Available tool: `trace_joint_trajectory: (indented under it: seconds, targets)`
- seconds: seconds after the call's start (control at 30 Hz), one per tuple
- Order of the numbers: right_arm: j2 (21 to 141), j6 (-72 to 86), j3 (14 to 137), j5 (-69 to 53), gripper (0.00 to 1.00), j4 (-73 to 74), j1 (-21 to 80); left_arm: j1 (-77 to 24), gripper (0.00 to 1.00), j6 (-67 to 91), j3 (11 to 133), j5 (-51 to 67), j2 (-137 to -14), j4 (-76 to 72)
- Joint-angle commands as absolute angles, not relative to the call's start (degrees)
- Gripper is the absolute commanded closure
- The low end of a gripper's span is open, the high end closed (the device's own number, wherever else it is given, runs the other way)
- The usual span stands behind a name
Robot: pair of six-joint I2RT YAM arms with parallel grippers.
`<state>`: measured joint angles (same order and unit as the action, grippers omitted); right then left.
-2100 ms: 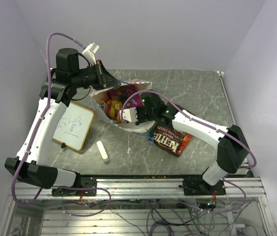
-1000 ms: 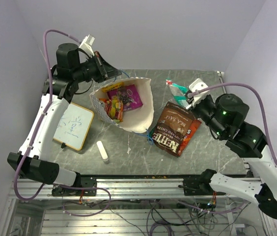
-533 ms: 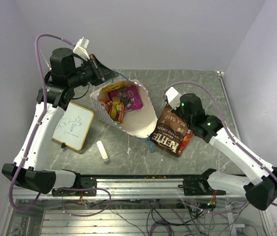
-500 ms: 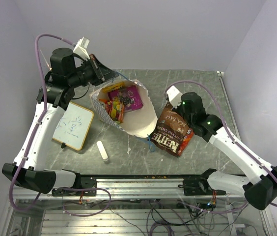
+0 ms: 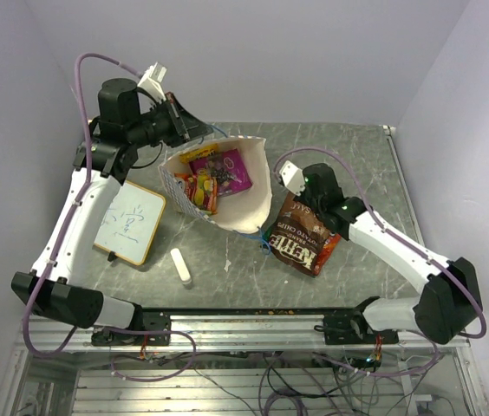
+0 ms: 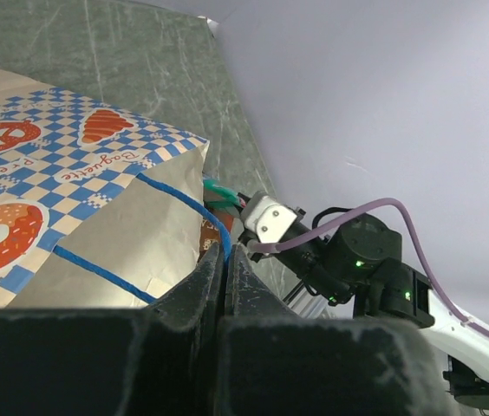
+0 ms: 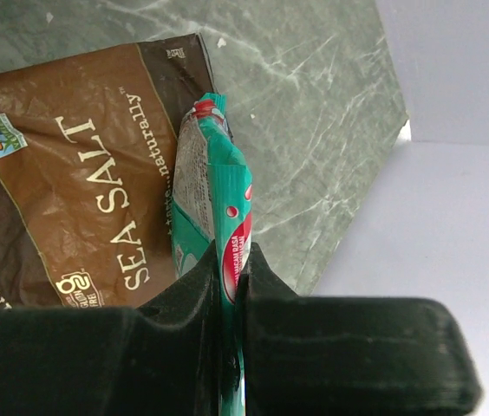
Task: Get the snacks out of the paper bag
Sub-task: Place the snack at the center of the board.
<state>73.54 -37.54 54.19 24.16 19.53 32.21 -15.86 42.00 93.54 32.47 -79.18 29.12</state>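
Note:
The paper bag [image 5: 243,206] lies open on the table, chequered side [image 6: 71,165] facing the left wrist view. My left gripper [image 6: 227,253] is shut on its blue cord handle [image 6: 214,227], holding the mouth up at the far left [image 5: 194,132]. Inside lie a purple packet [image 5: 225,168] and orange and yellow snacks [image 5: 199,192]. My right gripper [image 7: 230,260] is shut on a green packet [image 7: 214,186], held edge-on just over the brown sea-salt chip bag [image 7: 62,173]. That brown bag [image 5: 303,238] rests on the table right of the paper bag, with the right gripper [image 5: 292,184] at its far end.
A wood-framed whiteboard [image 5: 129,223] lies left of the bag, and a small white cylinder [image 5: 180,267] sits in front of it. Walls close in the table at the back and both sides. The table's right edge [image 5: 405,195] runs near the right arm.
The right arm came down from high on the right with the green packet and moved left, over the brown bag's far end. The left gripper kept its hold on the handle, shifting only slightly.

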Motion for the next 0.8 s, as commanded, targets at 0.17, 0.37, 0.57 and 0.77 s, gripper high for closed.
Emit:
trace_joint_trajectory:
  seconds: [0.17, 0.37, 0.57, 0.77]
  targets:
    - [75.5, -33.1, 55.0, 19.2, 1.00, 22.6, 33.9, -16.2, 0.93, 39.4, 97.4, 36.3, -80.4, 28.8]
    - [78.0, -29.7, 53.9, 17.9, 0.98, 23.1, 36.0, -16.2, 0.93, 40.6, 97.6, 37.5, -82.0, 26.2]
    - [81.7, -23.9, 53.4, 17.0, 0.79, 22.6, 37.1, -16.2, 0.93, 38.5, 99.7, 38.9, -83.3, 29.0]
    - [83.2, -23.1, 51.2, 13.8, 0.67, 23.2, 37.6, -15.9, 0.93, 37.7, 100.1, 39.8, -84.0, 29.7]
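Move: The right hand still pinches the teal packet; the brown chip bag on the pile, where it is being taken, has its middle about 7 cm back, 8 cm to the left and 15 cm below. The orange snack bag, mostly hidden under it, lies roughly 8 cm back, 5 cm left and 16 cm below, while the paper bag stands about 30 cm to the left and 4 cm farther out. From the left hand, the brown chip bag is about 6 cm back, 29 cm right and 38 cm below. The right hand lowers the teal packet about 8 cm onto the upper end of the brown chip bag, carrying it some 5 cm left and about 3 cm back as the fingers tip about 15 degrees farther down, and in the second half of the descent the fingers ease partly open around the packet's edge. The left hand keeps its pinch on the paper bag's blue handle, drifting barely a centimetre. ##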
